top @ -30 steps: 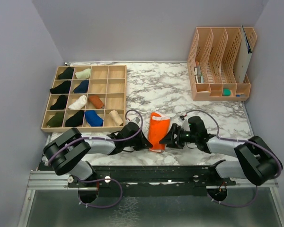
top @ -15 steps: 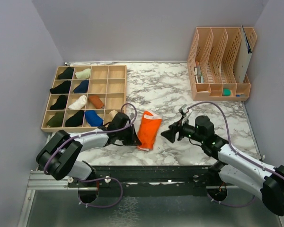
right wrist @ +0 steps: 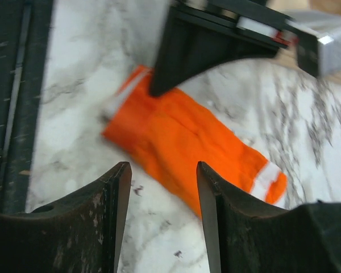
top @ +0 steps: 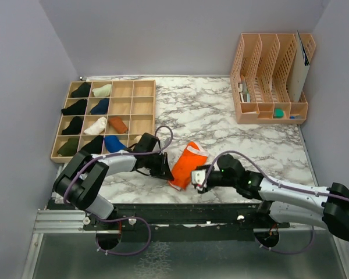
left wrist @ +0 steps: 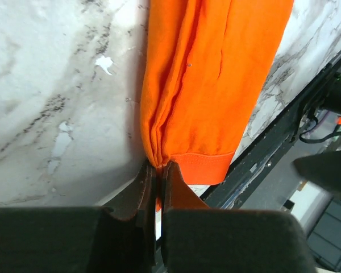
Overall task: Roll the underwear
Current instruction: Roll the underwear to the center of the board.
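The bright orange underwear (top: 187,165) lies folded into a long strip near the table's front edge, tilted, with its white waistband (right wrist: 265,177) at the far end. My left gripper (top: 167,171) is shut on the strip's near left corner; orange cloth (left wrist: 216,85) is pinched between the closed left gripper (left wrist: 157,170). My right gripper (top: 196,177) hovers low at the strip's near right side, open and empty. In its own view the right gripper (right wrist: 163,170) frames the orange underwear (right wrist: 182,142) just ahead. A rust-brown roll (top: 118,124) sits in a tray compartment.
A wooden compartment tray (top: 142,113) at the left holds several rolled fabric bundles. A wooden file organizer (top: 270,75) stands at the back right. The black rail (top: 180,212) runs along the table's near edge, just below the cloth.
The left gripper pulled the orange strip slightly left and tilted it. The right gripper backed off to the right, then came up by the strip's near end, its jaws narrowing.
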You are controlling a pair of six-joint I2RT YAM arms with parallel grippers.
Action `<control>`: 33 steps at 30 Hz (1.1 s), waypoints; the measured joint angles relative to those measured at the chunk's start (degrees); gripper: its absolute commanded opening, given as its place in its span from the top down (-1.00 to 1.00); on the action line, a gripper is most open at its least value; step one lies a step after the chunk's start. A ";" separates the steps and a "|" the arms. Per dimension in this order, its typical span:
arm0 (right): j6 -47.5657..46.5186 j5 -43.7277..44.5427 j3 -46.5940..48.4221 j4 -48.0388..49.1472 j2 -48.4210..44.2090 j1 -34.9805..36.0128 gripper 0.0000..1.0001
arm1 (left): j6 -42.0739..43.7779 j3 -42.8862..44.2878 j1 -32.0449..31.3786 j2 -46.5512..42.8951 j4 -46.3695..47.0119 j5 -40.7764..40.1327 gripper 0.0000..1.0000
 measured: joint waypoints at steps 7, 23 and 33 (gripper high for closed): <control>-7.61 3.21 -4.81 3.39 3.26 13.14 -0.04 | -0.02 1.22 2.03 2.95 0.11 4.07 1.00; -16.11 14.47 -8.61 24.28 18.12 16.96 -0.04 | 1.90 2.19 2.84 4.46 -1.09 6.49 1.00; -16.61 14.56 -8.61 29.14 21.73 17.44 0.02 | 1.44 2.82 3.54 6.21 -0.96 7.98 1.00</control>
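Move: The underwear's near end, its middle, lies about 5 cm left of the right hand, 2 cm back and some 8 cm below. The folded underwear's middle is about 5 cm ahead of the right hand, 3 cm left and 9 cm below. The table's near edge is about 9 cm straight back and 9 cm below. The left hand already pinches the near end's left side, so that end's middle sits about 3 cm right and 1 cm back, 1 cm lower. Right hand sinks about 7 cm, swinging back, then forward-left around the underwear's near end; left hand keeps pinching. ##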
